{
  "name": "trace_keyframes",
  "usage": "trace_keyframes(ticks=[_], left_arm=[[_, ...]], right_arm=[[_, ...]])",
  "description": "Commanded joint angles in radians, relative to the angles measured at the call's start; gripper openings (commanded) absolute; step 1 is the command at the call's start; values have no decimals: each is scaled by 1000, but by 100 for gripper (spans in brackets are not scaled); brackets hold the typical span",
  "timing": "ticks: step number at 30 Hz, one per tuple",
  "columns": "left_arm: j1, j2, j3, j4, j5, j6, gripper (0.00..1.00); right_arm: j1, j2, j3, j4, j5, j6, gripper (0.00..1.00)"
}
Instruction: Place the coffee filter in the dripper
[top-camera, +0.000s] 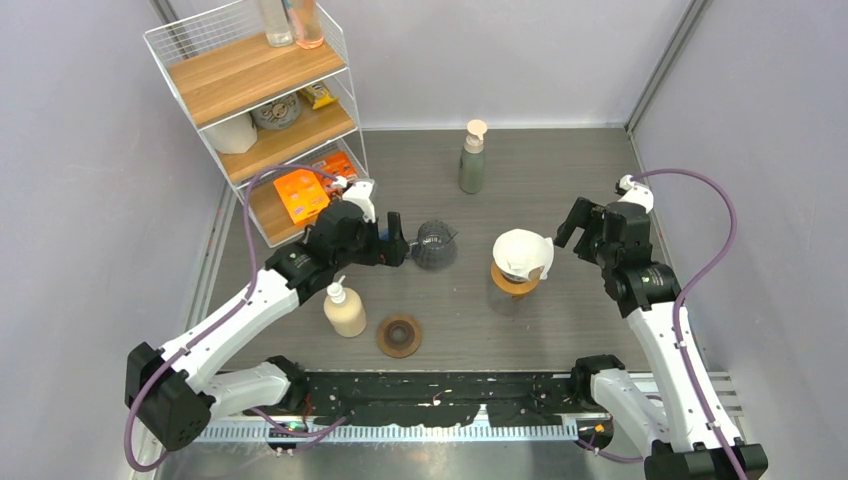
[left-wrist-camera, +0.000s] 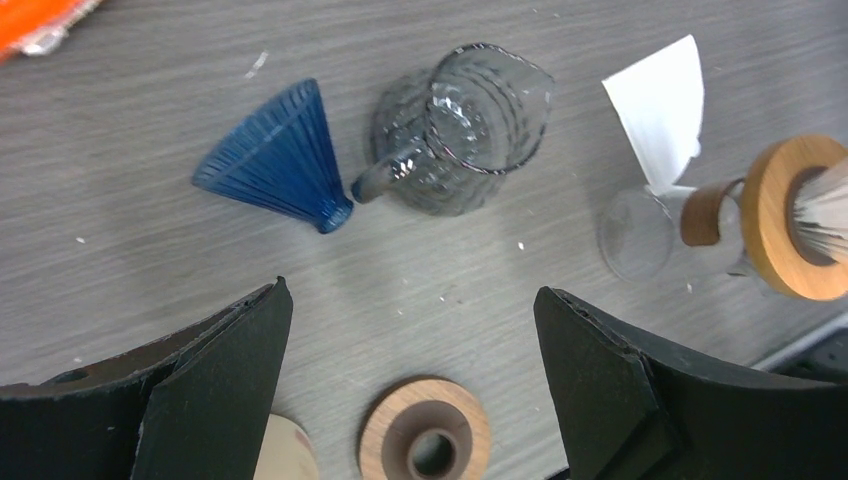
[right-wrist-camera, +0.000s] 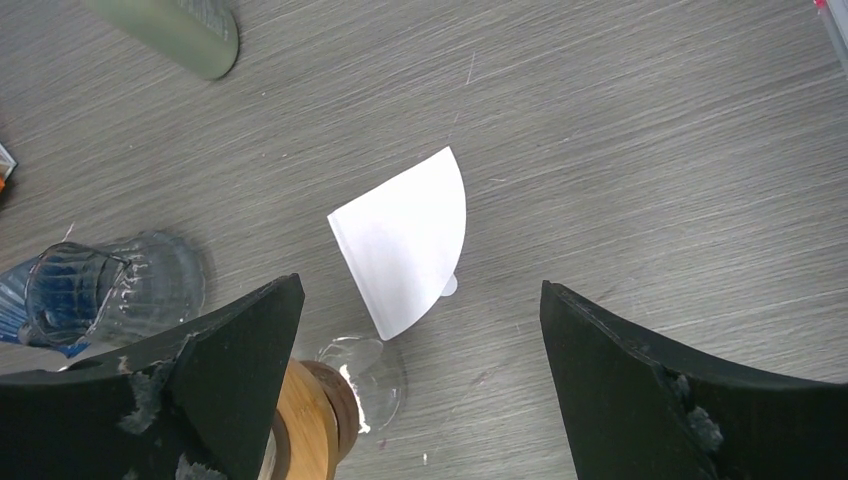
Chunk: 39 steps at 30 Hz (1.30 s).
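Note:
The white folded coffee filter (right-wrist-camera: 405, 240) (left-wrist-camera: 660, 105) (top-camera: 521, 252) lies on the table, its tip beside a glass stand with a wooden collar (top-camera: 515, 282) (left-wrist-camera: 800, 215). The dripper (left-wrist-camera: 275, 160), a blue ribbed cone, lies on its side left of a glass pitcher (left-wrist-camera: 460, 130) (top-camera: 437, 244). In the top view my left arm hides it. My left gripper (left-wrist-camera: 410, 290) (top-camera: 400, 240) hovers open just short of the dripper and pitcher, holding nothing. My right gripper (right-wrist-camera: 420, 285) (top-camera: 572, 230) is open to the right of the filter, and nothing sits between its fingers.
A wooden ring (top-camera: 399, 335) (left-wrist-camera: 425, 440) lies near the front, beside a beige pump bottle (top-camera: 343, 308). A green bottle (top-camera: 472, 160) stands at the back. A wire shelf rack (top-camera: 270, 110) fills the back left corner. Walls close both sides.

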Motion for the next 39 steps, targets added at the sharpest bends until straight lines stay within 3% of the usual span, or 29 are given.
trace_keyframes(ticks=[1, 12, 18, 27, 39], left_arm=[[-13, -26, 3, -39, 94, -60, 100], [-284, 35, -19, -225, 32, -152, 97], [-343, 93, -99, -161, 164, -247, 82], [-418, 217, -60, -209, 28, -302, 72], [-438, 318, -49, -199, -38, -330, 59]], right_arm=[[-6, -8, -9, 65, 50, 9, 96], [-5, -5, -22, 70, 49, 6, 95], [-5, 3, -24, 72, 48, 6, 95], [-5, 7, -27, 72, 44, 9, 95], [-6, 20, -26, 72, 37, 7, 95]])
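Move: The brown wooden ring lies about 12 cm back from the left hand, some 2 cm to its right and roughly 17 cm below. The cream soap bottle stands about 10 cm left of the ring and 3 cm farther out; the glass jug is some 6 cm ahead of the left hand and 8 cm to its right, the blue funnel about 7 cm ahead and 1 cm to its left. From the right hand, the ring is roughly 12 cm back and 32 cm left. The left hand, empty and wide open, draws back about 15 cm from beside the jug and funnel towards the brown wooden ring, drifting some 5 cm right early on, then steepens into a descent that also totals about 15 cm and is nearly straight down at the end. On the way the wrist tips some 30 degrees further down, its left side rising a little, and the fingers narrow to a bit over half open, coming close above the ring's rim at its right, near side with no contact to be seen. ##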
